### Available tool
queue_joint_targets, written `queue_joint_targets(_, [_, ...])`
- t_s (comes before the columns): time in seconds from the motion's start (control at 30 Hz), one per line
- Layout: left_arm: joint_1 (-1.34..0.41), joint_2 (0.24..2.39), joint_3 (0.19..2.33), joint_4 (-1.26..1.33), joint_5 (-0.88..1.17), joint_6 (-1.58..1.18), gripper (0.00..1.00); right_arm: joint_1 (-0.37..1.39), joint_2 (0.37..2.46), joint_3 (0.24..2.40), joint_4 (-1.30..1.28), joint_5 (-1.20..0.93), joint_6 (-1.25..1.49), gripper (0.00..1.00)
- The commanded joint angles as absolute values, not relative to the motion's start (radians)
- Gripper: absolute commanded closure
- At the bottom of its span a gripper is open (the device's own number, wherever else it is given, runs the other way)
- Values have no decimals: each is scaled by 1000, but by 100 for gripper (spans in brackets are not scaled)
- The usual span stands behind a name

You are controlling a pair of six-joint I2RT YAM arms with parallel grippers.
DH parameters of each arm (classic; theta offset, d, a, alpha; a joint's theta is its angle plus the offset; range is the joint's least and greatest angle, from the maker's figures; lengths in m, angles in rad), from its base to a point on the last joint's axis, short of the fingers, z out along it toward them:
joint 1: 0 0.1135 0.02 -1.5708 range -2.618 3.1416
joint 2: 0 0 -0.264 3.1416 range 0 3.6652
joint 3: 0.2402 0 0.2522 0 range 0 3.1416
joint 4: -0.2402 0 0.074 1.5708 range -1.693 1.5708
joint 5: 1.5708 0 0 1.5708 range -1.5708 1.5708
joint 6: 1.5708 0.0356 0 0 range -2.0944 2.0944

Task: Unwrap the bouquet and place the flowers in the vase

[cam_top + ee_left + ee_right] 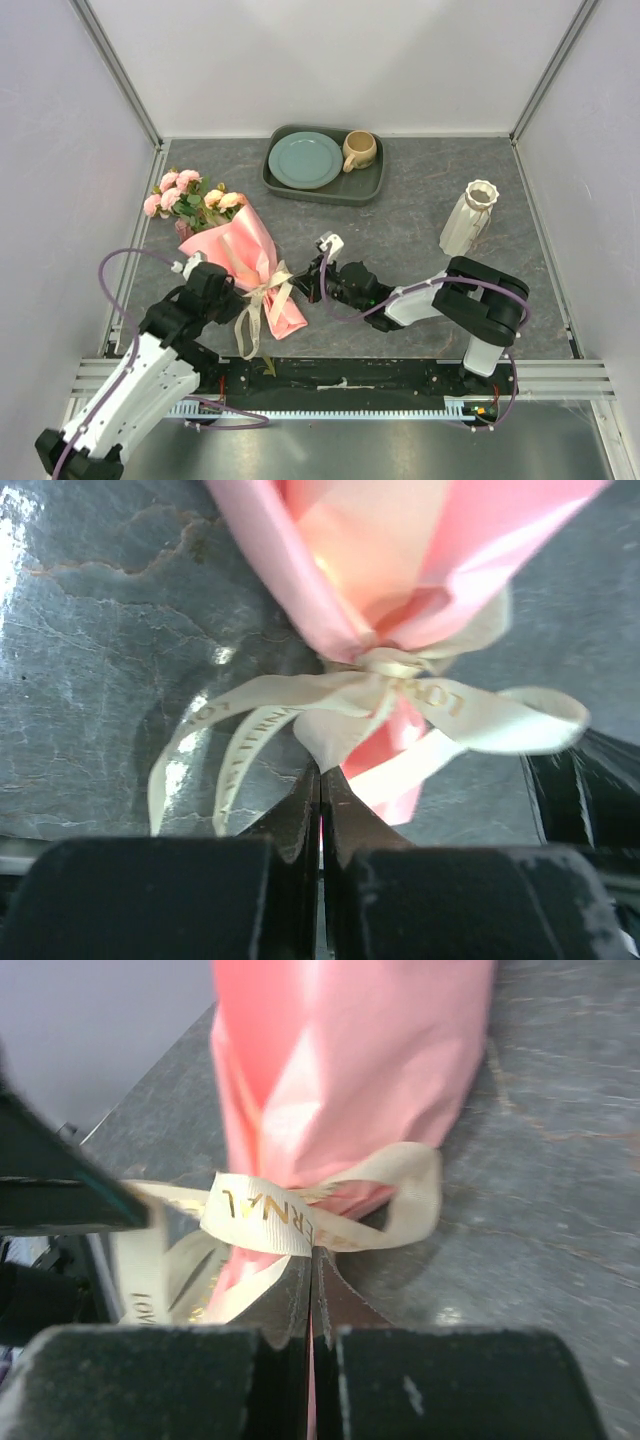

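Note:
The bouquet lies on the grey table, its salmon-pink paper cone pointing toward the arms and its pink and peach flowers at the far left. A cream ribbon is tied in a bow round the narrow end. My left gripper is shut on a tail of that ribbon just below the knot. From the other side, my right gripper is shut at the printed ribbon loop, with pink showing between its jaws. The cream ribbed vase stands upright at the right, apart from both arms.
A dark green tray at the back centre holds a teal plate and a tan mug. White walls close in the left, back and right. The two grippers sit close together over the bow, near the front edge.

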State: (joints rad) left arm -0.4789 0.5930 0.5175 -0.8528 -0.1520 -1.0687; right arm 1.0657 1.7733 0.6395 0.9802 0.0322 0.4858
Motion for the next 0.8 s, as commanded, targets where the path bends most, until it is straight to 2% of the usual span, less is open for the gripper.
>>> queue_joint_targets(0.0, [-476,482,592,-949,-238,-1158,98,1011,1720,600,974,173,540,100])
queue_joint_targets(0.37, [-476,526,877,-1080,-486,-1065,98,907,1707,587,728,351,713,100])
queue_joint_targets(0.63, [-476,552,1175,-1225,-728,-962,98,903,1727,614,695,357,723,100])
queue_joint_targets(0.77, [-476,552,1324,-1233,-825,-824,98,903,1733,615,704,344,718,100])
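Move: Both grippers already hold ribbon: the knot of the bow lies about 3 cm ahead of the left fingertips, 5 cm to their right and 5 cm below. The flower heads are roughly 25 cm ahead of the left hand and 14 cm to its left. From the right fingertips the knot is some 6 cm to the left, level in reach and about 4 cm lower; the wrap's narrow end sits about 6 cm back, 3 cm left and 8 cm below. Keep both grippers shut on the ribbon and pull it apart. Raise the left gripper about 21 cm, increasingly fast, veering left away from the knot while its fingers tip up towards forward and turn counter-clockwise. Meanwhile sweep the right gripper about 10 cm right, also forward and down towards the table, turning it some 30 degrees clockwise, then hold it there with the loop. ##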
